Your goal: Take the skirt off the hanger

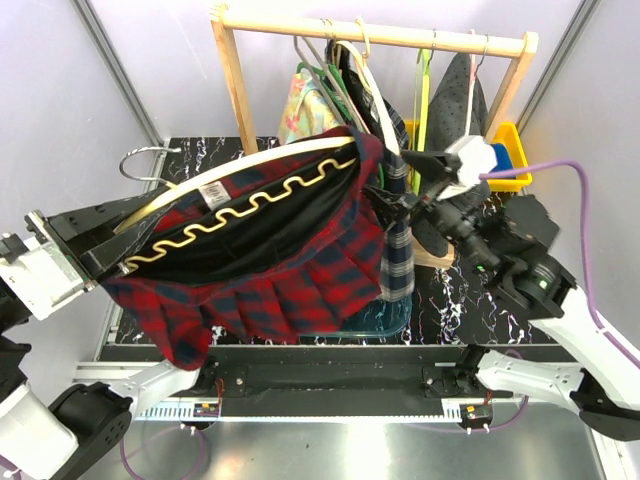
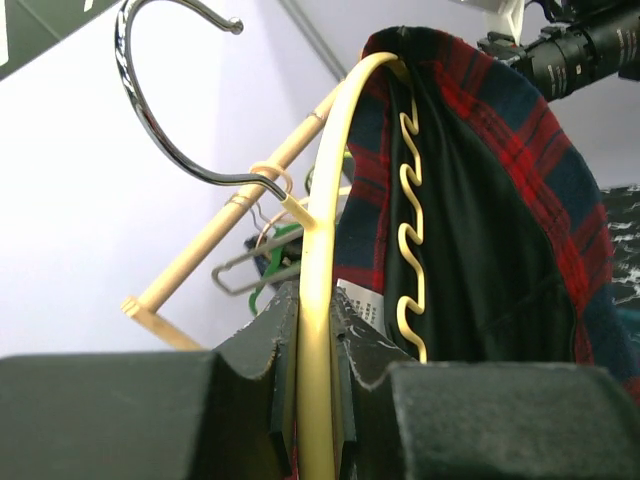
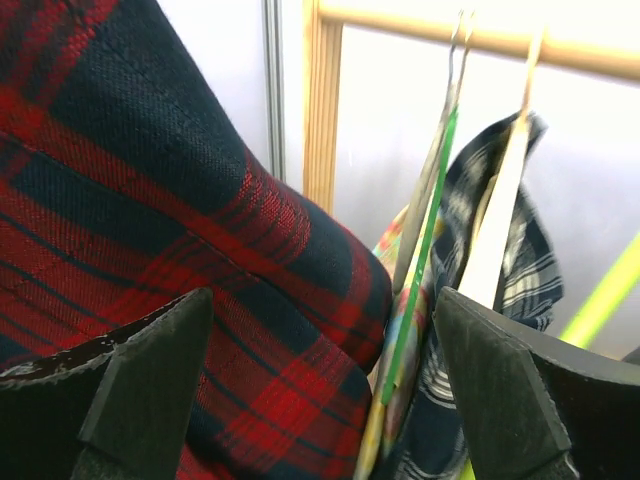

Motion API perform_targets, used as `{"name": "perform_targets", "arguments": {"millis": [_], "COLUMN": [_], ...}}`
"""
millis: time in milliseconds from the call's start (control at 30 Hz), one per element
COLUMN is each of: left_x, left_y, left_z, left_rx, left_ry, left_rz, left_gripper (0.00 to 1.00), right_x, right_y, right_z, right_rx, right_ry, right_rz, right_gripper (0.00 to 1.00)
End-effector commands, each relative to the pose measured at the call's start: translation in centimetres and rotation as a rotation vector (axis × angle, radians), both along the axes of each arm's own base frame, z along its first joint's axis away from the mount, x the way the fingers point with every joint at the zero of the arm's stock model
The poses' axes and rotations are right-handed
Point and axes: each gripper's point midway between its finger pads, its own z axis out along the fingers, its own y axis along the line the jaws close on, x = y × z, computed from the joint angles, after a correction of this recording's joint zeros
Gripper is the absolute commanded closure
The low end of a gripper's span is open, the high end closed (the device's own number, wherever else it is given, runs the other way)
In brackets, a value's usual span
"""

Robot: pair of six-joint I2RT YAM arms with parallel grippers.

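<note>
A red and navy plaid skirt [image 1: 300, 290] with black lining hangs stretched over a cream hanger [image 1: 250, 165] whose metal hook [image 1: 145, 160] points left, free of the rack. My left gripper [image 1: 105, 262] holds the hanger's left end. In the left wrist view its jaws [image 2: 318, 300] are shut on the cream hanger arm [image 2: 325, 220], with the skirt [image 2: 520, 150] beyond. My right gripper [image 1: 395, 200] is at the skirt's right end. In the right wrist view it [image 3: 325, 340] stands open, plaid cloth [image 3: 150, 200] filling the left half of the gap.
A wooden rack [image 1: 370, 35] behind holds several hangers with other garments [image 1: 310, 100] and a dark dotted one [image 1: 465, 100], close to the right gripper. A yellow bin [image 1: 510, 160] sits at the back right. A teal tub [image 1: 385, 320] lies under the skirt.
</note>
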Motion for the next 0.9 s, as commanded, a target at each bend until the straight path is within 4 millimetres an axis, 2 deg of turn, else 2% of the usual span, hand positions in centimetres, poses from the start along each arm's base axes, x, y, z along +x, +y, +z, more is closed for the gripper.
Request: {"name": "perform_targets", "arguments": {"millis": [0,133,167,200,300,333,400,500,600,833,867], "left_x": [-1.8,-1.9,-1.1,-1.6,-1.4,-1.6,-1.5,-1.3,-1.7,-3.2,-3.5], "left_y": [-0.8,-2.0,-2.5,-2.3,-2.7,-2.7,-3.0,-3.3,-3.7,-5.1,-5.5], "left_z": [5.2,5.1,4.7,5.1,5.1,5.1,5.1,5.4,5.7,6.7,6.0], "left_rx": [-0.123,-0.107,-0.091,-0.093,-0.090,-0.091,-0.090,-0.109,-0.125,-0.126,-0.096], "left_ry": [-0.141,-0.104,-0.076,-0.091,-0.076,-0.074,-0.058,-0.032,-0.008,0.013,0.080], "left_rz": [-0.107,-0.181,-0.185,-0.190,-0.208,-0.215,-0.231,-0.251,-0.288,-0.452,-0.508], "left_gripper": [1.00,1.00,1.00,1.00,1.00,1.00,1.00,1.00,1.00,1.00,1.00], "right_x": [-3.0,-4.5,-5.0,-5.8,-7.3,-7.4,-8.5,-8.9,-9.2,-8.3,-8.3], "right_y": [-3.6,-5.3,-5.8,-6.6,-8.6,-9.0,-10.8,-12.2,-11.9,-7.5,-7.0], "right_z": [5.7,7.5,8.1,8.7,9.4,8.8,9.1,8.5,8.3,6.1,6.3], "right_rx": [0.116,0.142,0.148,0.160,0.161,0.136,0.150,0.147,0.150,0.071,0.065], "right_ry": [-0.145,-0.195,-0.210,-0.227,-0.247,-0.231,-0.243,-0.246,-0.245,-0.204,-0.210], "right_rz": [0.005,0.008,0.008,0.014,0.010,0.002,-0.011,-0.048,-0.024,0.093,0.111], "right_gripper": [0.00,0.00,0.00,0.00,0.00,0.00,0.00,0.00,0.00,0.00,0.00]}}
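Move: My left hand already grips the hanger near one end. The skirt's free waist corner lies about 27 cm to its right, 11 cm ahead and a little higher; the hanger's steel hook stands some 7 cm straight ahead and slightly above. From my open right hand that corner is roughly 4 cm ahead, 4 cm left and 3 cm up. The navy plaid skirt hangs about 13 cm ahead of that hand, 3 cm left and lower; the lime hanger is 13 cm ahead, 4 cm right. I back my right hand off, fingers wide open, to the right, back and up by nearly 20 cm, its fingers tilting up about 15 degrees, then ease it a couple of centimetres back towards the left and down. Meanwhile my left hand keeps its grip, carries the hanger some 5 cm right and slightly up, and turns it about 20 degrees clockwise, swinging the skirt's free end after my right hand. ##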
